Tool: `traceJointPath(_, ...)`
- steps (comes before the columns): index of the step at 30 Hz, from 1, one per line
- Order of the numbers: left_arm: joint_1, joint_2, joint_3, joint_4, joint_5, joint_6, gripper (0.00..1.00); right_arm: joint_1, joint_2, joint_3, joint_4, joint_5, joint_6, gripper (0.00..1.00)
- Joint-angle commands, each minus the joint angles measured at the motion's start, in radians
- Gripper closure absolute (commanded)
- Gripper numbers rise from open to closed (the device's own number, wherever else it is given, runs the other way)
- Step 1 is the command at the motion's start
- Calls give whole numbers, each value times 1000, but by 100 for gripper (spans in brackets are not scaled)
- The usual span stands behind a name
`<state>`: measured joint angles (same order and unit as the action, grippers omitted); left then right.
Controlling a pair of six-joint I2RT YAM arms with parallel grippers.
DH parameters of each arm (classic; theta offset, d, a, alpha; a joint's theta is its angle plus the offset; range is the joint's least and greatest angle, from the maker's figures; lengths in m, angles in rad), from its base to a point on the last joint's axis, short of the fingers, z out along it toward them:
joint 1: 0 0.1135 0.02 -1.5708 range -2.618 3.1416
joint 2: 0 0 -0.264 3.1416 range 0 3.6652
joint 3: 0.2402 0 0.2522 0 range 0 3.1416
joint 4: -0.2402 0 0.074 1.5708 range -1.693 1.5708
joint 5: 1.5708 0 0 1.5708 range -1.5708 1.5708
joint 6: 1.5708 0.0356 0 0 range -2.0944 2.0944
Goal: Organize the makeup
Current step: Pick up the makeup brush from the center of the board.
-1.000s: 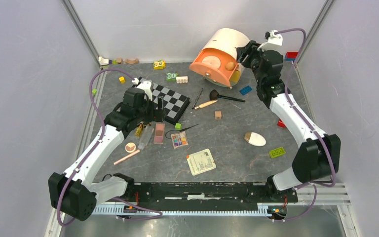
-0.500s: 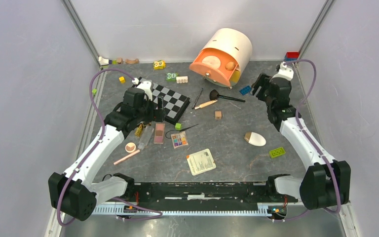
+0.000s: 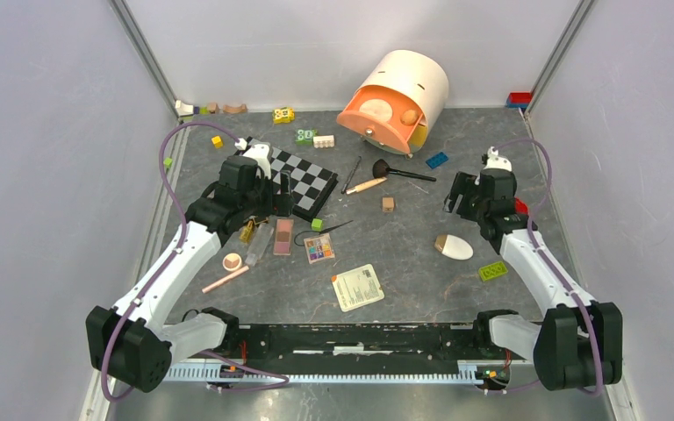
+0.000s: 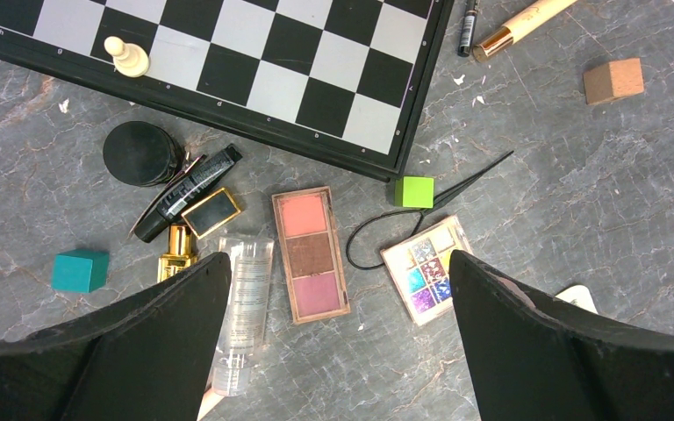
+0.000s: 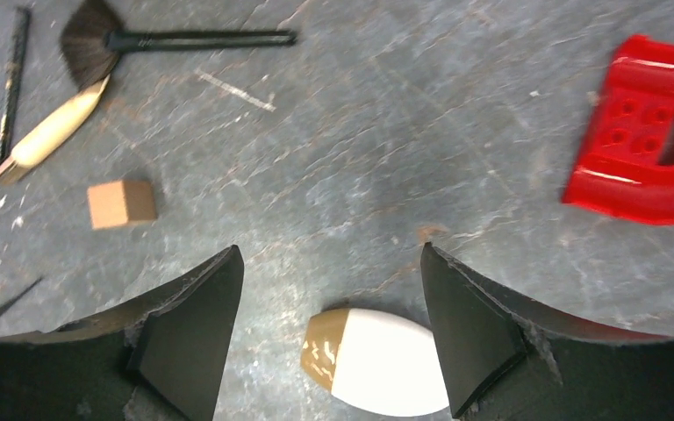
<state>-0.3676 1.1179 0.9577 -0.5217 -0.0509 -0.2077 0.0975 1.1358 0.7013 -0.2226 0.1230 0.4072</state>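
Observation:
The makeup lies scattered on the dark table. Under my open left gripper (image 4: 338,259) are a pink eyeshadow palette (image 4: 310,253), a multicolour palette (image 4: 425,269) and a clear tube (image 4: 244,307), with nothing between the fingers. A peach compact (image 3: 232,261) and pink pencil (image 3: 225,279) lie nearer. My right gripper (image 5: 329,250) hangs open above the white egg-shaped sponge (image 5: 386,360), not touching it. A black brush (image 5: 140,39) and a wooden-handled brush (image 5: 48,132) lie beyond it.
An orange-and-white round container (image 3: 395,101) lies tipped at the back. The chessboard (image 4: 228,53) sits just past the left gripper. A red brick (image 5: 649,167), wooden cube (image 5: 121,203), green brick (image 3: 492,271) and a card (image 3: 357,287) are nearby.
My right arm has pulled back from the round container and come down over the sponge, its jaws wider apart but now closing. The left arm has not moved.

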Motion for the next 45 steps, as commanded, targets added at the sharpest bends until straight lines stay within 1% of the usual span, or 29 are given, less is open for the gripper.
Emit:
traceJointPath(1,4,3,0,23,-12,21,0,2,3,-35,73,-202,-41,20)
traceJointPath(4,4,5,0,23,-12,21,0,26,28,-68,143,-257,-4,21)
traceJointPath(10,5,10,-1,23,-11,21,0,121,97,-68,206,-245,44,22)
traceJointPath(15,5,11,-2,23,-8,21,0,165,137,-70,248,-242,79,22)
traceJointPath(18,5,15,-3,22,-13,22,0,165,127,-84,256,-206,100,23)
traceJointPath(23,5,20,-4,23,-16,22,0,147,107,-95,234,-99,109,24)
traceJointPath(28,5,21,-2,23,-16,23,0,55,142,-77,250,-153,114,26)
traceJointPath(34,4,19,-3,23,-13,23,0,36,252,44,301,-135,22,27)
traceJointPath(37,5,19,-4,23,-7,22,0,26,337,136,288,-129,-10,28)
traceJointPath(38,5,21,-4,23,-5,21,0,20,365,164,282,-105,-12,29)
traceJointPath(42,5,19,-2,23,0,21,0,-12,459,248,292,-104,3,38)
traceJointPath(44,4,20,-2,23,1,21,0,-20,508,297,298,-120,8,43)
traceJointPath(45,5,18,-2,23,0,21,0,-23,531,324,307,-154,8,45)
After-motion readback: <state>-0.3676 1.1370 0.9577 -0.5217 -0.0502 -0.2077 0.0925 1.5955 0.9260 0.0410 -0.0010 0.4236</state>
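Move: The makeup brush lies about 18 cm ahead of the right hand, 10 cm to its left and 12 cm below. The tan-handled brush is near its bristle end, some 14 cm ahead and 20 cm left of the hand; the wooden cube is 8 cm ahead and 15 cm left. The blue brick is roughly 24 cm ahead and 2 cm left. From the left hand, the makeup brush is about 22 cm ahead and 31 cm right. Leftward first, the right hand swings about 10 cm while sinking and turning counter-clockwise, then comes back right roughly half as far, undoing most of that turn. From there it runs forward some 10 cm towards the makeup brush, rising slightly, its fingers closing partway but still apart and empty, short of the handle. ##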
